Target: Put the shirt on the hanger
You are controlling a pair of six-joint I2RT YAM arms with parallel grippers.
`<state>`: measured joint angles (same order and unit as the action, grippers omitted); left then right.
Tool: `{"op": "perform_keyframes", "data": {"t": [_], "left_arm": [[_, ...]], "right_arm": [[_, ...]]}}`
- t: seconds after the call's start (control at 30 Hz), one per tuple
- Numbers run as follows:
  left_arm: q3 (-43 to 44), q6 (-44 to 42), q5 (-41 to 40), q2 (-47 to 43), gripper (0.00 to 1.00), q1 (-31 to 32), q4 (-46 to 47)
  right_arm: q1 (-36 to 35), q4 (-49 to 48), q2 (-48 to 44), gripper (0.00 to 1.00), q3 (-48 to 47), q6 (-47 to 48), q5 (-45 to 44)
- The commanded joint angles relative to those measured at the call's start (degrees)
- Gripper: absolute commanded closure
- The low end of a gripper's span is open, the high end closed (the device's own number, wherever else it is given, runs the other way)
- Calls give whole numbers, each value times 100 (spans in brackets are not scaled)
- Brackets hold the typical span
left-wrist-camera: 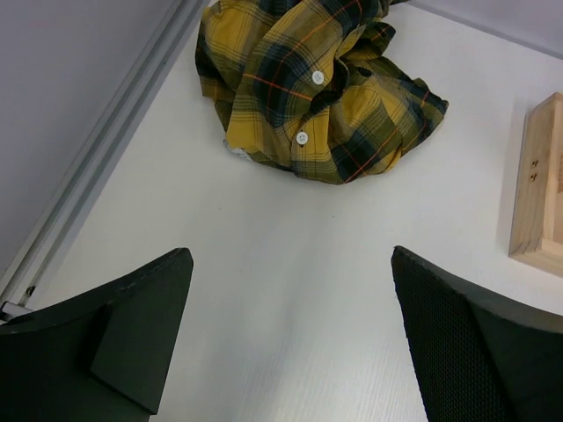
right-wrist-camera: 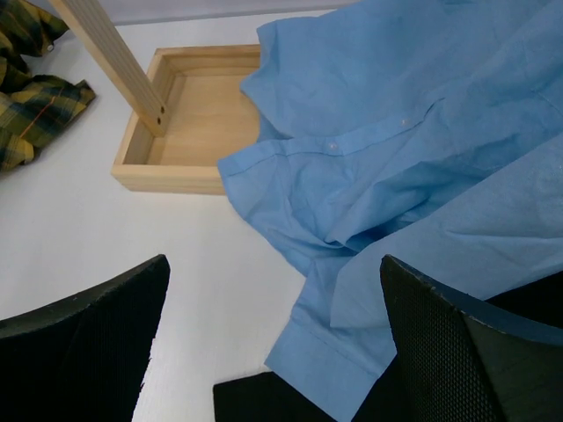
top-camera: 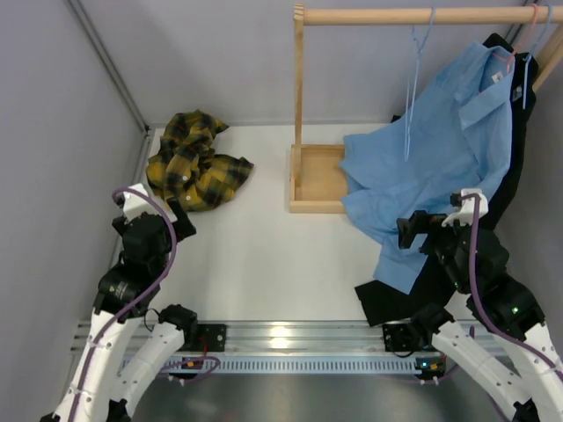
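The yellow and black plaid shirt lies crumpled on the white table at the far left; in the left wrist view two white buttons show. The pale blue hanger hangs empty from the wooden rod, seen edge-on. My left gripper is open and empty just short of the shirt, its fingers wide apart over bare table. My right gripper is open and empty over the hem of the light blue shirt. The plaid shirt's edge also shows in the right wrist view.
A wooden rack with a box base stands at the back centre. A light blue shirt hangs from a pink hanger and drapes onto the table. A black garment lies under it. Grey walls close the left and back.
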<state>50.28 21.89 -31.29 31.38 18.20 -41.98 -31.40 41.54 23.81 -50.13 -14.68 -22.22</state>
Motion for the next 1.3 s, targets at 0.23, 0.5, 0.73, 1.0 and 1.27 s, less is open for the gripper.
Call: {"op": "perform_keyframes", "data": {"t": [0.23, 0.5, 0.73, 1.0, 1.27], "left_arm": [[1553, 114, 184, 1430, 2, -27, 348], [3292, 307, 2011, 5287, 2, -1784, 489], [5491, 35, 2196, 7953, 3, -2074, -135], [5536, 307, 3093, 7832, 100, -2031, -65], [4702, 53, 5141, 5384, 100, -917, 734]], "right_arm": [[-51, -523, -43, 1, -67, 26, 761], [-51, -928, -140, 1, 267, -185, 1492], [-51, -946, -26, 1, 354, -106, 2011], [-51, -963, 193, 1, 522, 9, 1817], [-51, -1902, 484, 1, 811, -369, 2448]]}}
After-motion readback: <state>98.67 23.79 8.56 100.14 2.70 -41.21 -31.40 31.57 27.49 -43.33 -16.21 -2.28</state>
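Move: The plaid shirt lies crumpled about 25 cm ahead of the open left hand, roughly in line with it sideways and some 14 cm lower. The rack's near post meets the table about 27 cm to the shirt's right and 2 cm nearer the robot; the wooden tray's middle is some 32 cm right of the shirt, 4 cm nearer. From the right hand the shirt is about 27 cm ahead, 58 cm left and 16 cm down. Left hand swoops about 28 cm forward and down, pinches the shirt, then lifts up-right; right hand swings left. ##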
